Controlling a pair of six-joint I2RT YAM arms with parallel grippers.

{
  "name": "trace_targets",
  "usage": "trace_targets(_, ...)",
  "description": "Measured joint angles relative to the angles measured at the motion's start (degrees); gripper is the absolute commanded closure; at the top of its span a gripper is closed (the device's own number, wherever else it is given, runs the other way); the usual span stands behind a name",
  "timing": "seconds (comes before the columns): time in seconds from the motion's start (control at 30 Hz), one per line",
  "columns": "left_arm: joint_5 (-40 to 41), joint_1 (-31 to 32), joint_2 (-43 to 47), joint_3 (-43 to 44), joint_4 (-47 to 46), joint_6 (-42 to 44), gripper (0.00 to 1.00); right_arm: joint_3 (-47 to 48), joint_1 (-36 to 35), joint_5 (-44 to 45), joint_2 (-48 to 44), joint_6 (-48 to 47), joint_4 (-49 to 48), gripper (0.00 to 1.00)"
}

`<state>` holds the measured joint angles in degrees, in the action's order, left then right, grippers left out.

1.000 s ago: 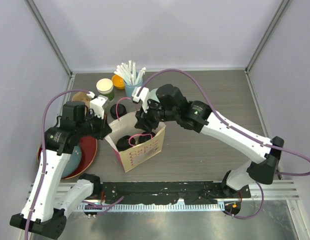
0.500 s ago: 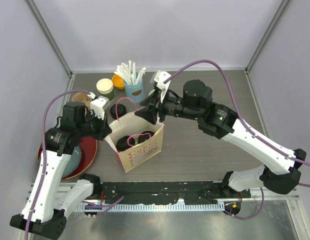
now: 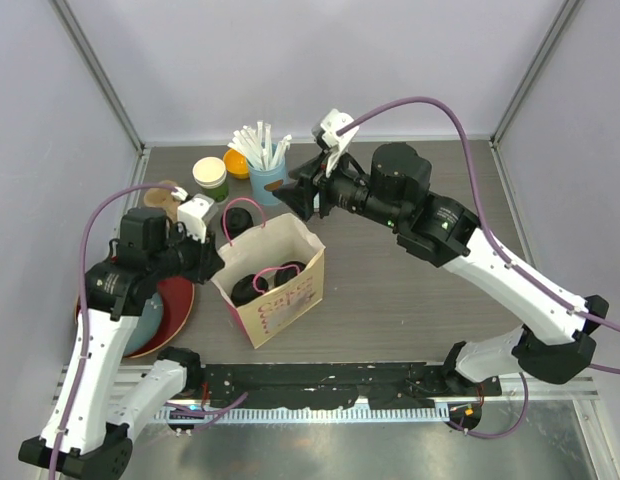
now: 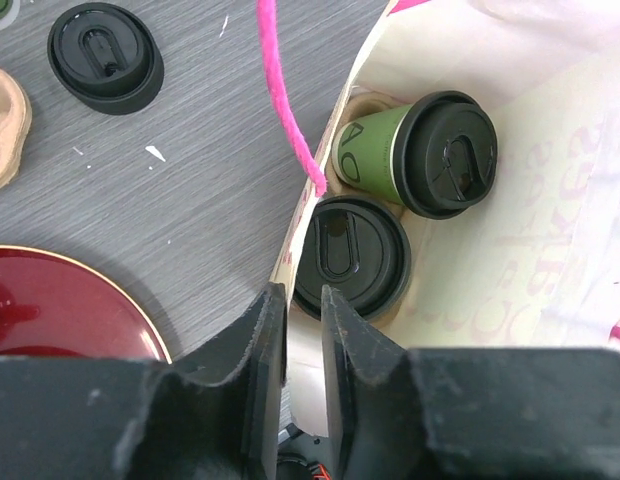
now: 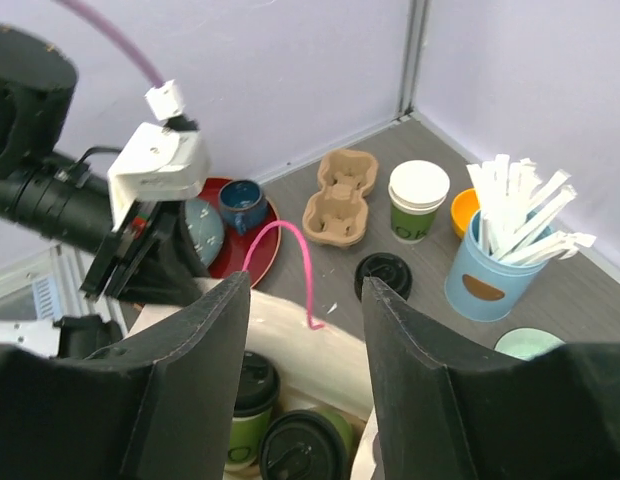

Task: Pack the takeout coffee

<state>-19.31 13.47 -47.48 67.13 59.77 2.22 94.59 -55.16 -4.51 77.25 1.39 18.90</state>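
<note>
Both takeout coffee cups, dark green with black lids, sit inside the cream paper bag (image 3: 286, 302) with pink handles. One cup (image 4: 382, 150) leans over, the other shows mostly its lid (image 4: 352, 255); from above they show as two black lids (image 3: 252, 288) (image 3: 290, 275). My left gripper (image 4: 302, 305) (image 3: 214, 266) sits at the bag's left rim, its jaws a narrow gap apart with the paper edge between them. My right gripper (image 5: 305, 335) (image 3: 298, 200) hangs open and empty above the bag's far rim.
A loose black lid (image 4: 105, 55) lies just behind the bag. Behind stand a cardboard carrier (image 5: 340, 190), a white-lidded green cup (image 5: 418, 200), an orange bowl (image 5: 465, 212) and a blue cup of straws (image 5: 487, 275). A red plate (image 3: 175, 300) carries a blue mug (image 5: 240, 205).
My right gripper has lifted out of the bag and pulled back toward the far side, jaws a bit wider. My left jaws have loosened from the bag rim.
</note>
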Motion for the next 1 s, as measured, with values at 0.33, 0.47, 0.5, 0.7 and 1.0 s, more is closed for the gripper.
trace_targets(0.33, 0.0, 0.0, 1.0, 0.2, 0.0, 0.0, 0.55, 7.4, 11.8, -1.1, 7.0, 4.2, -0.6, 0.45)
trace_targets(0.47, -0.2, 0.0, 2.2, 1.2, 0.1, 0.0, 0.45, 10.1, 16.4, -1.9, 12.2, 5.3, -1.8, 0.44)
trace_targets(0.5, -0.2, 0.0, 2.6, 1.6, 0.0, -0.1, 0.44, 10.7, 17.2, -1.9, 13.7, 5.3, -2.0, 0.45)
trace_targets(0.7, -0.2, -1.2, 5.7, 3.3, 0.0, -0.5, 0.41, 16.1, 18.6, -3.1, 24.2, 4.5, -3.8, 0.50)
trace_targets(1.0, 10.1, -9.0, 12.4, -0.4, -2.1, -2.9, 0.36, 25.2, 18.8, -11.9, 40.7, 3.7, -5.9, 0.43)
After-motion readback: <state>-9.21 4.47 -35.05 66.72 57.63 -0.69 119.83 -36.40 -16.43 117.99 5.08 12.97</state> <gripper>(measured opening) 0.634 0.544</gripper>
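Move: The straws stand in the blue holder about 28 cm ahead of my right hand, 11 cm to its left and some 26 cm lower. The green bowl is about 9 cm to the right of them and 3 cm nearer; the black lid lies roughly 11 cm left of them and 9 cm nearer. For my left hand, at the bag's left rim, the bag's middle is 12 cm right, 2 cm ahead and 13 cm down; the straws are about 31 cm ahead and 11 cm right. I sweep my right hand about 23 cm forward, bearing slightly right at first, then left and some 13 cm down to the straws, its half-open fingers tipping a little downward. Meanwhile I open my left fingers further, lift them clear of the bag's rim by about 5 cm, then swing left away from the bag, turning counter-clockwise and tilting the fingers up. ##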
